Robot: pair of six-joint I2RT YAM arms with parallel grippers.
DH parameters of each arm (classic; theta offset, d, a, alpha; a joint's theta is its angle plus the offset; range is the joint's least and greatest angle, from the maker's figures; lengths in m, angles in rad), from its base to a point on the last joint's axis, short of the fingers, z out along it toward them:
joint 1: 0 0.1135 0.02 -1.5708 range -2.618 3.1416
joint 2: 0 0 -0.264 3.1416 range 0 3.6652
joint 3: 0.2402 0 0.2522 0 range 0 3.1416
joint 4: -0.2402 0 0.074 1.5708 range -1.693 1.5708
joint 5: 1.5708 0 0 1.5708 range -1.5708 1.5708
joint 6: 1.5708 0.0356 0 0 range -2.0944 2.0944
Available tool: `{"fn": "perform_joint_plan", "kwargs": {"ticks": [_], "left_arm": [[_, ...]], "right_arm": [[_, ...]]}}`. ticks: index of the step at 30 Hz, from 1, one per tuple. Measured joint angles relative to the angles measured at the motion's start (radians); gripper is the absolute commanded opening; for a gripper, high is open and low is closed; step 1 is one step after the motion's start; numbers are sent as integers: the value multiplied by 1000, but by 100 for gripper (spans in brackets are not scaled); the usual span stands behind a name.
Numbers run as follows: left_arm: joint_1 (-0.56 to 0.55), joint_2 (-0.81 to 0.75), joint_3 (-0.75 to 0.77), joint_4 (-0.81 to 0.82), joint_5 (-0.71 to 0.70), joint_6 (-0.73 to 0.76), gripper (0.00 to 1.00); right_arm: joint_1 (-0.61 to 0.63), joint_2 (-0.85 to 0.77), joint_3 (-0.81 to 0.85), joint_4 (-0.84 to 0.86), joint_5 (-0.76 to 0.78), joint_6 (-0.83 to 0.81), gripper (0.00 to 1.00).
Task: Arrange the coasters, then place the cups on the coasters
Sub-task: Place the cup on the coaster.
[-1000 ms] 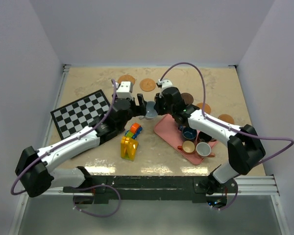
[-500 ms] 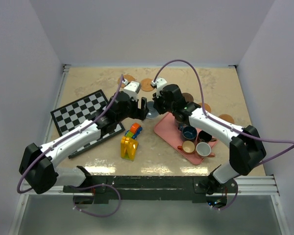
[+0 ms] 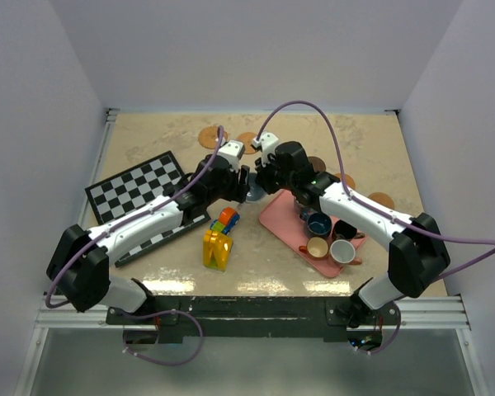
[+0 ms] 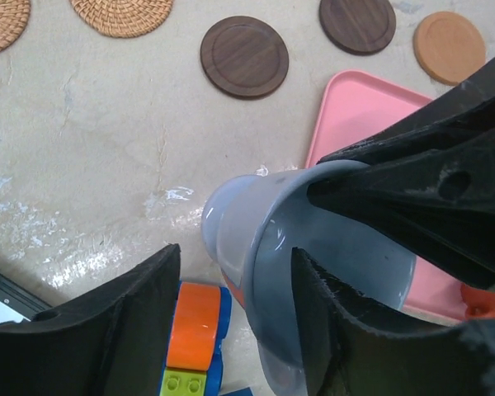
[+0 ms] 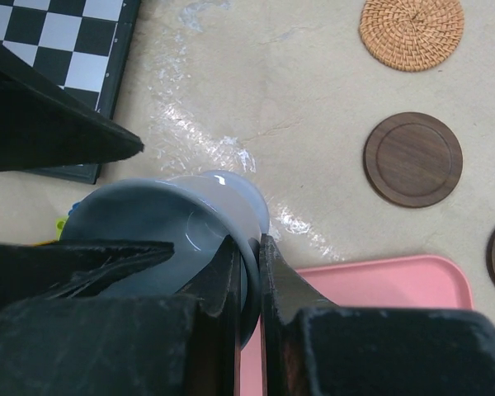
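Observation:
A pale blue cup [image 3: 252, 191] hangs tilted above the table between both arms. My right gripper [image 5: 249, 241] is shut on its rim [image 5: 268, 247], one finger inside and one outside. My left gripper [image 4: 237, 250] is open and straddles the opposite wall of the cup [image 4: 256, 247], with a gap still showing on the outer side. Woven orange coasters [image 3: 213, 134] [image 3: 247, 142], dark brown coasters [image 3: 315, 165] and plain orange ones [image 3: 343, 180] [image 3: 381, 200] lie scattered at the back. Navy [image 3: 319, 223], black [image 3: 344, 230], tan [image 3: 317, 247] and grey-white [image 3: 341, 251] cups sit on the pink tray [image 3: 276, 219].
A checkerboard [image 3: 136, 194] lies at the left under my left arm. Colourful toy blocks [image 3: 219, 239] stand just in front of the held cup, directly below my left gripper's fingers [image 4: 132, 322]. Walls enclose the table on three sides.
My left gripper has moved right up to the cup, slid one finger inside it, and its jaws have narrowed. The right gripper has kept its hold and barely shifted.

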Motion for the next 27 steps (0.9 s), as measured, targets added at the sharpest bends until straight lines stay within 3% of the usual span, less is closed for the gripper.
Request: {"fn": "perform_joint_plan", "kwargs": {"ticks": [2,6,7,11,14,16,20,27], "left_arm": [[0,23,9,2,-2,-1,39],[-6,56,28,21,-12,-10,0],[-5,64,34,23,-32,-16,0],[-7,90,52,24,-69,-15,0],[-1,98,66,5,-88,-6,0],[7,113,93,-25,-107,-6,0],[64,166,178,-58,-117,-13,0],[231,251,327,-60,-121,-35,0]], "right_arm": [[0,0,0,0,-2,-2,0],[4,1,0,-3,9,-2,0],[6,1,0,0,22,5,0],[14,6,2,25,64,26,33],[10,8,2,58,82,40,70],[8,6,2,96,115,53,83],[-13,-12,2,164,180,54,91],[-163,-38,13,295,204,97,92]]}}
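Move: The left hand's open fingers straddle the near rim of the tilted cup, whose middle lies about 4 cm right, 1 ahead and 2 below. The large woven coaster is some 22 cm ahead and 11 left, the small one 20 straight ahead, the toy blocks 7 back and 6 left, all about 16 below. For the right hand, gripping the rim, the cup's middle is 3 cm back, 3 left, 2 below; the dark coaster is 7 ahead, 2 right, 17 below. Left pinches the cup's rim; right lets go, withdrawing forward, up, right; left carries it about 14 cm forward-left. ##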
